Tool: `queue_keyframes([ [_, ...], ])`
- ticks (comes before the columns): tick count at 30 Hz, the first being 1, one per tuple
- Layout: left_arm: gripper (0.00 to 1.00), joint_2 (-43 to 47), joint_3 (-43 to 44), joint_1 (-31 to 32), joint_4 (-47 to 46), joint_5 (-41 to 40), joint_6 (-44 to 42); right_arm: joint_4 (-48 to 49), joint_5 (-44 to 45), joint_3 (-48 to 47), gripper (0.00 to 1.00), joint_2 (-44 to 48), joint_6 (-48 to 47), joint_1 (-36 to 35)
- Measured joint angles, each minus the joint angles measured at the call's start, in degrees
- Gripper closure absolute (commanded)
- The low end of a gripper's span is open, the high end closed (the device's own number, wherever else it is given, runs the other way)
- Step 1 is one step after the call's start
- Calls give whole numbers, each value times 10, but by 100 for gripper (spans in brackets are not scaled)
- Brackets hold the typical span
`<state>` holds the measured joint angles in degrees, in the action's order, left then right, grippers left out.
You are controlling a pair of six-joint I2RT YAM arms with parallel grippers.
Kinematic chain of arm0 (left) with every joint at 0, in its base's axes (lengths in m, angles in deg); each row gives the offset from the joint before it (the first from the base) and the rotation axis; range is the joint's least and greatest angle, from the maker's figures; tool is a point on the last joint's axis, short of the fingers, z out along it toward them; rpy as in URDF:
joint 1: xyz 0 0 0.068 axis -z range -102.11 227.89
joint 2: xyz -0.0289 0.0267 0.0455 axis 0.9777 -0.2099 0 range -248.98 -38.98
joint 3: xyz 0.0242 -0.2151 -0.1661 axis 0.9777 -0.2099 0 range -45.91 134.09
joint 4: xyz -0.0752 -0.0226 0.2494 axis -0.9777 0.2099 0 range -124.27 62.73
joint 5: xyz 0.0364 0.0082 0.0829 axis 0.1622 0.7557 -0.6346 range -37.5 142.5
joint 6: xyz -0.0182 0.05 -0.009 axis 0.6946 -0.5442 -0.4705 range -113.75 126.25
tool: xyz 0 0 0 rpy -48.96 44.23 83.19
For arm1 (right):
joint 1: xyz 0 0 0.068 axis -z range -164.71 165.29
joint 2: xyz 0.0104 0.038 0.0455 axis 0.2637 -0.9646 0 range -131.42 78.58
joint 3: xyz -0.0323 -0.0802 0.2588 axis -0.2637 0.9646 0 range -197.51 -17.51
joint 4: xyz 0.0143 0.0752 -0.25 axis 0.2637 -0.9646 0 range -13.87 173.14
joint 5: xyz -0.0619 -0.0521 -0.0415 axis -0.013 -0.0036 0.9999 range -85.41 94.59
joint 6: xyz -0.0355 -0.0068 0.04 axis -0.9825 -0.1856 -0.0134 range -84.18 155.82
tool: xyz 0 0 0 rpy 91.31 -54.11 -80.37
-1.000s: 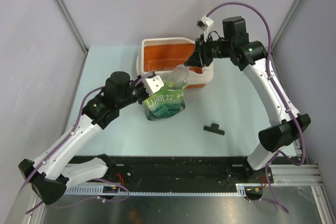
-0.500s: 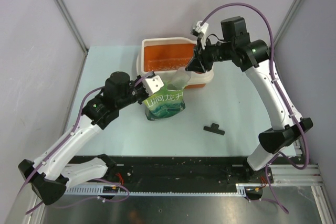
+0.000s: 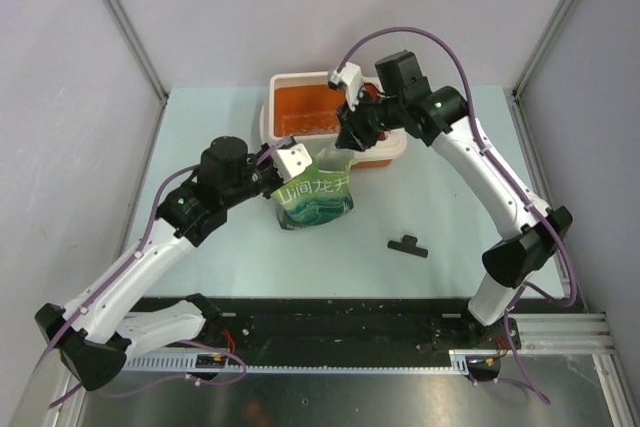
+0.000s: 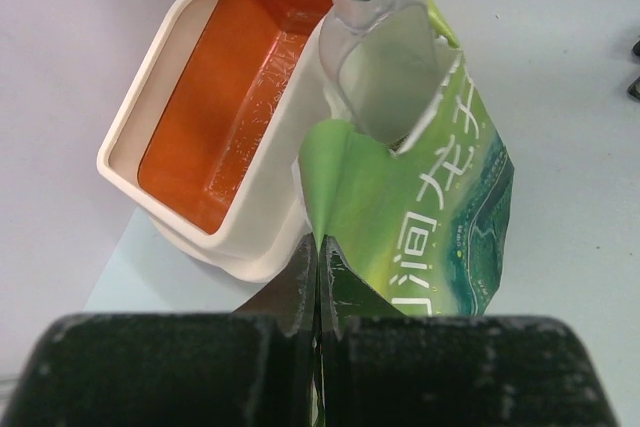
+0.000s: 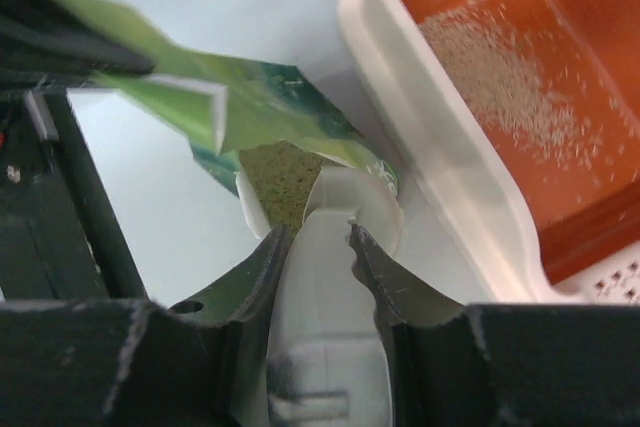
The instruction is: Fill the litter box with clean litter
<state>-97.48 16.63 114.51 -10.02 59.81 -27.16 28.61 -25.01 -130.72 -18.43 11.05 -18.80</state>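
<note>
The litter box [image 3: 285, 80] stands at the back of the table, orange inside, with a cream rim [image 5: 430, 137]. A thin patch of clean litter [image 5: 500, 77] lies on its floor. More clean litter [image 5: 285, 177] shows inside the open mouth of a green pouch [image 3: 315, 199] that stands just in front of the box. My left gripper [image 4: 318, 242] is shut on the pouch's top edge. My right gripper [image 5: 318, 234] is shut on the handle of a white scoop [image 5: 330, 287]. The scoop's bowl [image 4: 375, 77] is dipped into the pouch mouth.
A small black clip-like piece [image 3: 408, 245] lies on the pale table to the right of the pouch. The enclosure's grey walls and metal posts close in the left, back and right sides. Both arm bases sit on the black rail at the near edge.
My right arm has swung left and down, lowering the scoop from the pouch mouth deeper into the pouch. The left arm and the pouch have stayed put.
</note>
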Motion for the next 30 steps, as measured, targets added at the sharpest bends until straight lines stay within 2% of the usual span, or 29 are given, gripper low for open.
queue_keyframes([
  [5, 100, -8, 0, 0, -7, -1, 4, 48, 127, 11, 100, -10, 139, -23],
  [9, 100, -9, 1, 0, -8, -1, 9, 78, 236, 30, 100, -9, 177, -67],
  [13, 100, -13, 10, 0, -4, 0, 18, 115, 308, 84, 100, -7, 183, -90],
  [18, 100, -21, 22, 2, 5, 5, 31, 189, 330, 187, 100, 7, 195, -94],
  [25, 100, -23, 27, 3, 11, 12, 45, 243, 333, 247, 100, 22, 234, -92],
  [30, 100, -33, 33, 4, 12, 21, 52, 282, 294, 290, 100, 28, 272, -65],
])
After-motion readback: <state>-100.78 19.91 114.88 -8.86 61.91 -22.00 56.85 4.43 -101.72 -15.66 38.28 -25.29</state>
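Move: The mouth of the litter bag lies about 9 cm below the right hand, which holds the scoop, some 4 cm to its left and 2 cm ahead. The litter box's middle stands about 27 cm ahead, 4 cm left and 25 cm below; the black clip lies about 11 cm back, 15 cm right and 31 cm below. From the left hand, pinching the bag's top corner, that mouth is about 6 cm ahead, 8 cm right and 6 cm below. The scoop's clear cup, already at the bag's open mouth, is driven down inside, the right fingers keeping their hold. The right hand first swings about 3 cm forward while turning clockwise, then sinks to some 11 cm below its start, turning about 30 degrees in all. The left hand keeps its pinch on the top corner, easing slightly right and tipping a little. ##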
